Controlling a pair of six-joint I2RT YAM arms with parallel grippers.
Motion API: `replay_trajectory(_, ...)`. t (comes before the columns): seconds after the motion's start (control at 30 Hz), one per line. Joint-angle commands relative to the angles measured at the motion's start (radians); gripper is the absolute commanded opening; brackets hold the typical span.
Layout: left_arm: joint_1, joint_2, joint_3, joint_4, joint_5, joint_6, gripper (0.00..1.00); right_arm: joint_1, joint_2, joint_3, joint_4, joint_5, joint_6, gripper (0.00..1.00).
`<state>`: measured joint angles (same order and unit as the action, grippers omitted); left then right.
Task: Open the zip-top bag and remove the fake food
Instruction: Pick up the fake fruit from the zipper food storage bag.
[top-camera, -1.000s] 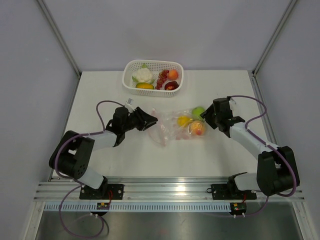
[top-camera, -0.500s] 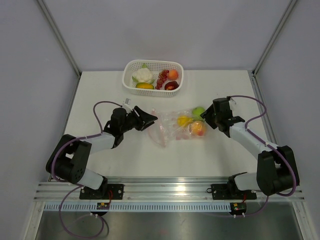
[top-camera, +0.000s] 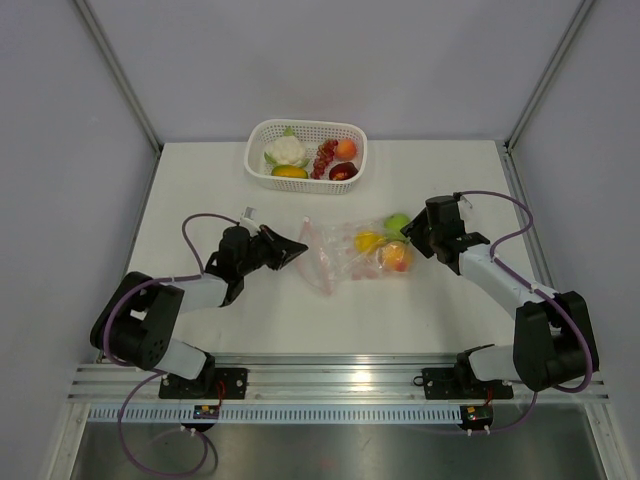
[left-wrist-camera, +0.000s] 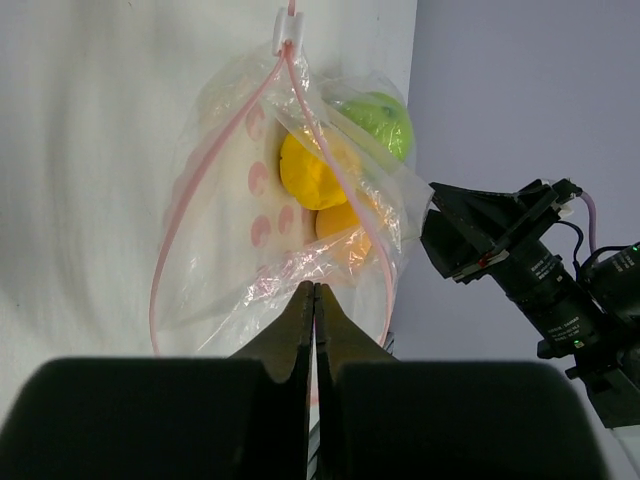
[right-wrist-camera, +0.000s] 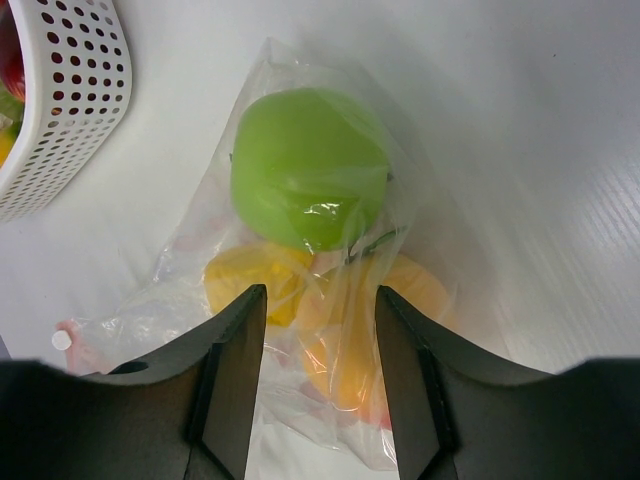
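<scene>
The zip-top bag (top-camera: 340, 255) lies mid-table, its pink-edged mouth gaping toward the left arm. Fake food sits inside it: a green apple (right-wrist-camera: 305, 165), a yellow piece (left-wrist-camera: 305, 170) and a peach (top-camera: 395, 258). My left gripper (left-wrist-camera: 315, 287) is shut, its tips meeting in the air just before the bag's mouth (top-camera: 308, 245). My right gripper (right-wrist-camera: 320, 292) hovers open over the bag's closed end, its fingers above the fruit, without squeezing it.
A white perforated basket (top-camera: 258, 172) stands at the back of the table with a cauliflower (top-camera: 287, 150), an orange piece and dark red pieces inside. Its wall (right-wrist-camera: 70, 100) shows at the upper left of the right wrist view. Grey walls surround the table.
My left gripper's fingers have closed together and its tip has drawn slightly left and toward me at the bag's mouth. The right arm has not moved.
</scene>
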<state>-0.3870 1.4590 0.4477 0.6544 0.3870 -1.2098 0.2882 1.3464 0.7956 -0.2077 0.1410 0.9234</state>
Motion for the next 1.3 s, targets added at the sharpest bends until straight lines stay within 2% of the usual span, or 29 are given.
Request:
replay_trajectory(0.0, -0.013, -0.005, -0.007, 0.109, -0.033, -0.016, 0.00, 0.009, 0.002, 0.031, 0.016, 0.026, 0.003, 0.55)
replay_trajectory(0.17, -0.072, 0.047, 0.014, 0.103, -0.082, -0.005, 0.00, 0.011, 0.008, 0.027, 0.030, 0.012, 0.006, 0.54)
replay_trajectory(0.33, -0.085, 0.165, 0.046, 0.185, -0.024, -0.048, 0.00, 0.009, 0.011, 0.022, 0.044, -0.009, 0.006, 0.54)
replay_trajectory(0.5, -0.085, 0.233, 0.140, 0.105, 0.000, -0.002, 0.00, 0.009, 0.010, 0.010, 0.079, -0.050, -0.006, 0.53)
replay_trajectory(0.8, -0.092, 0.391, 0.278, 0.024, 0.061, 0.024, 0.17, 0.019, 0.086, 0.033, 0.107, -0.118, -0.020, 0.53)
replay_trajectory(0.93, -0.095, 0.403, 0.304, -0.004, 0.052, 0.045, 0.20, 0.029, 0.161, 0.085, 0.067, -0.116, -0.023, 0.53)
replay_trajectory(1.13, -0.096, 0.408, 0.342, -0.081, 0.027, 0.099, 0.31, 0.042, 0.253, 0.149, 0.048, -0.116, -0.041, 0.53)
replay_trajectory(1.27, -0.096, 0.406, 0.347, -0.064, 0.036, 0.105, 0.35, 0.057, 0.304, 0.185, 0.039, -0.118, -0.067, 0.55)
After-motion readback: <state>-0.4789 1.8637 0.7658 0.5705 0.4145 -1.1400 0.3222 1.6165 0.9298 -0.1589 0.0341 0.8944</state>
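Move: The yellow fruit in the bag lies about 14 cm to the left hand's right, 1 cm ahead and 7 cm below; the bag's mouth comes first, some 3 cm right and 2 cm back. The peach sits about 21 cm right and 2 cm back. From the right hand, the green fruit is roughly 4 cm left, 1 cm ahead and 6 cm below, the yellow one 11 cm left and 2 cm back, the peach 5 cm left and 5 cm back. Into the bag's open mouth goes the left gripper, shut at first as it slips right and down, then forward as well, and down again, travelling about 6 cm right and 6 cm down towards the yellow fruit; midway its fingers begin opening, to a third. The bag's closed end is pushed left and somewhat forward by the right hand, which keeps its fingers half open and sinks about 4 cm. ##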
